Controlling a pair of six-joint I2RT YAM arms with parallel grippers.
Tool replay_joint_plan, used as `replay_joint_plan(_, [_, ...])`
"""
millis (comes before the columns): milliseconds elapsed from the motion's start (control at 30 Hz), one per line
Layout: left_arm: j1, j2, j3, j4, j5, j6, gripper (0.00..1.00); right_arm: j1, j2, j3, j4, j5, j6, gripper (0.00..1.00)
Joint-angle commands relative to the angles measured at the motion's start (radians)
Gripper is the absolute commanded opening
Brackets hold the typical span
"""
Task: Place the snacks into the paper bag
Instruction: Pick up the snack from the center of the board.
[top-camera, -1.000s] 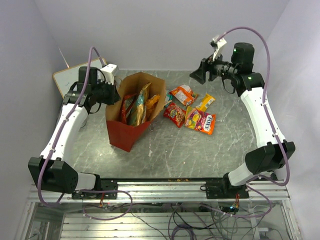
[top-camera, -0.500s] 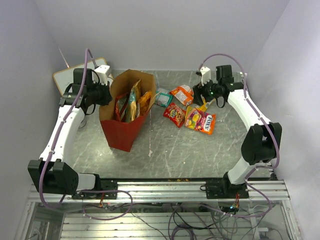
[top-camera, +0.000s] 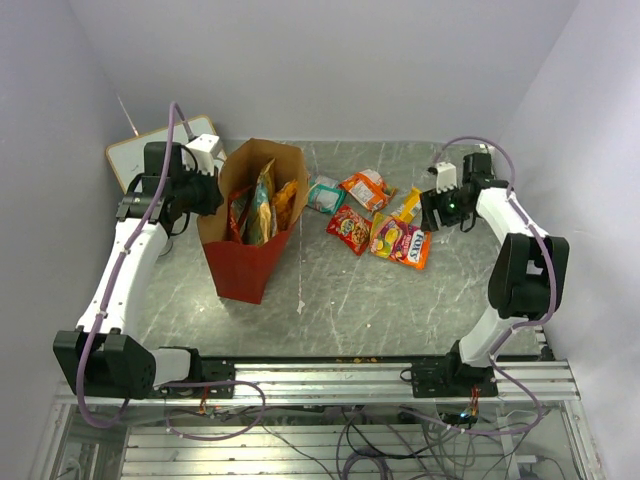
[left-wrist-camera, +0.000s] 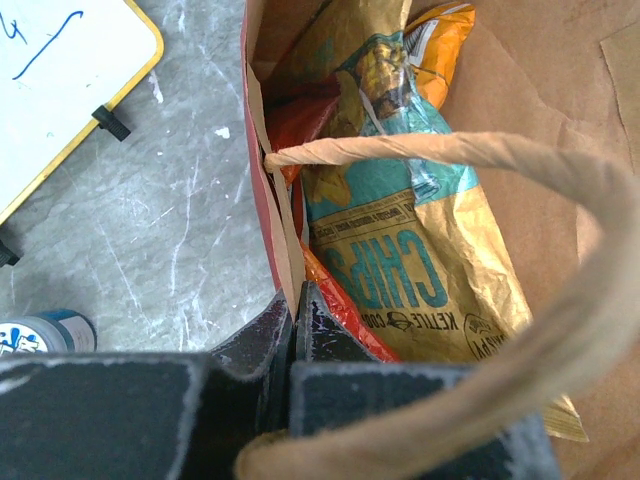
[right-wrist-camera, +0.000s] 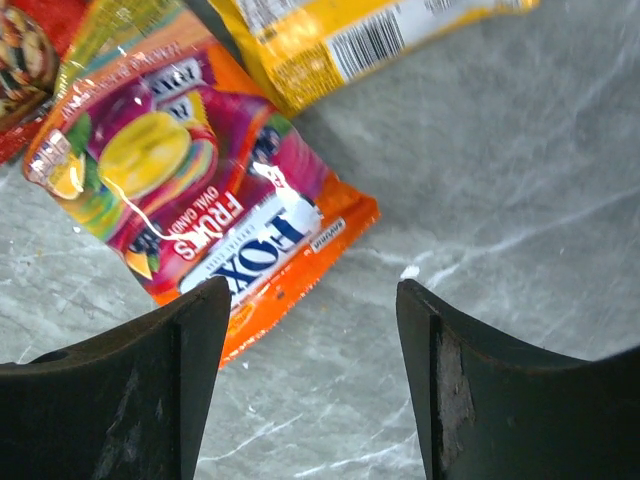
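Note:
The paper bag (top-camera: 243, 268), red outside and brown inside, stands upright at the left of the table. My left gripper (top-camera: 210, 190) is shut on its left wall (left-wrist-camera: 262, 150), with the jaws pinching the paper at the rim (left-wrist-camera: 295, 300). Inside it stand a tan-gold chip bag (left-wrist-camera: 420, 250) and an orange-red packet (left-wrist-camera: 345, 305). Several snacks lie to the right of the bag: teal (top-camera: 322, 193), orange (top-camera: 367, 187), red (top-camera: 349, 229), yellow (top-camera: 408, 205) and an orange Fox's pack (top-camera: 402, 243). My right gripper (top-camera: 437, 212) hangs open and empty low over bare table (right-wrist-camera: 312, 330), just right of the Fox's pack (right-wrist-camera: 190, 190).
A white writing board (top-camera: 150, 152) leans at the back left, behind my left arm. A small round tin (left-wrist-camera: 40, 332) sits on the table beside the bag. The bag's rope handle (left-wrist-camera: 470, 150) arches across the opening. Walls close in on both sides.
My right arm has come down from high at the back to just above the table, right of the loose snacks. The left gripper has drawn the bag's rim slightly left.

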Motion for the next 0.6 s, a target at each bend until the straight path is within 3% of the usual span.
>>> replay_joint_plan(0, [0.011, -0.014, 0.015, 0.090, 0.057, 0.017, 0.07, -0.047, 0.018, -0.042, -0.002, -0.040, 0.050, 0.67])
replay_joint_plan(300, [0.011, -0.008, 0.008, 0.095, 0.076, 0.016, 0.07, -0.103, 0.105, -0.071, 0.044, -0.128, 0.129, 0.57])
replay_joint_plan(567, [0.011, 0.001, 0.006, 0.096, 0.085, 0.023, 0.07, -0.145, 0.169, -0.068, 0.065, -0.225, 0.148, 0.40])
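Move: The Fox's fruit candy pack lies flat with its middle about 7 cm to the right gripper's left, 2 cm back and roughly 8 cm below. On the same table level, the yellow packet is some 7 cm ahead of that gripper and 4 cm left, and the red snack bag level with it and about 21 cm left. From the left gripper the fruit pack is about 46 cm to the right, 2 cm ahead and 23 cm below. Lower the right gripper about 6 cm beside the right-hand end of the Fox's pack, easing it some 2 cm back and a little right on the way. Swing the fingers to point more leftward and less forward, roughly 20 degrees in all, and begin closing them from wide to under half open as they near the pack's edge. ##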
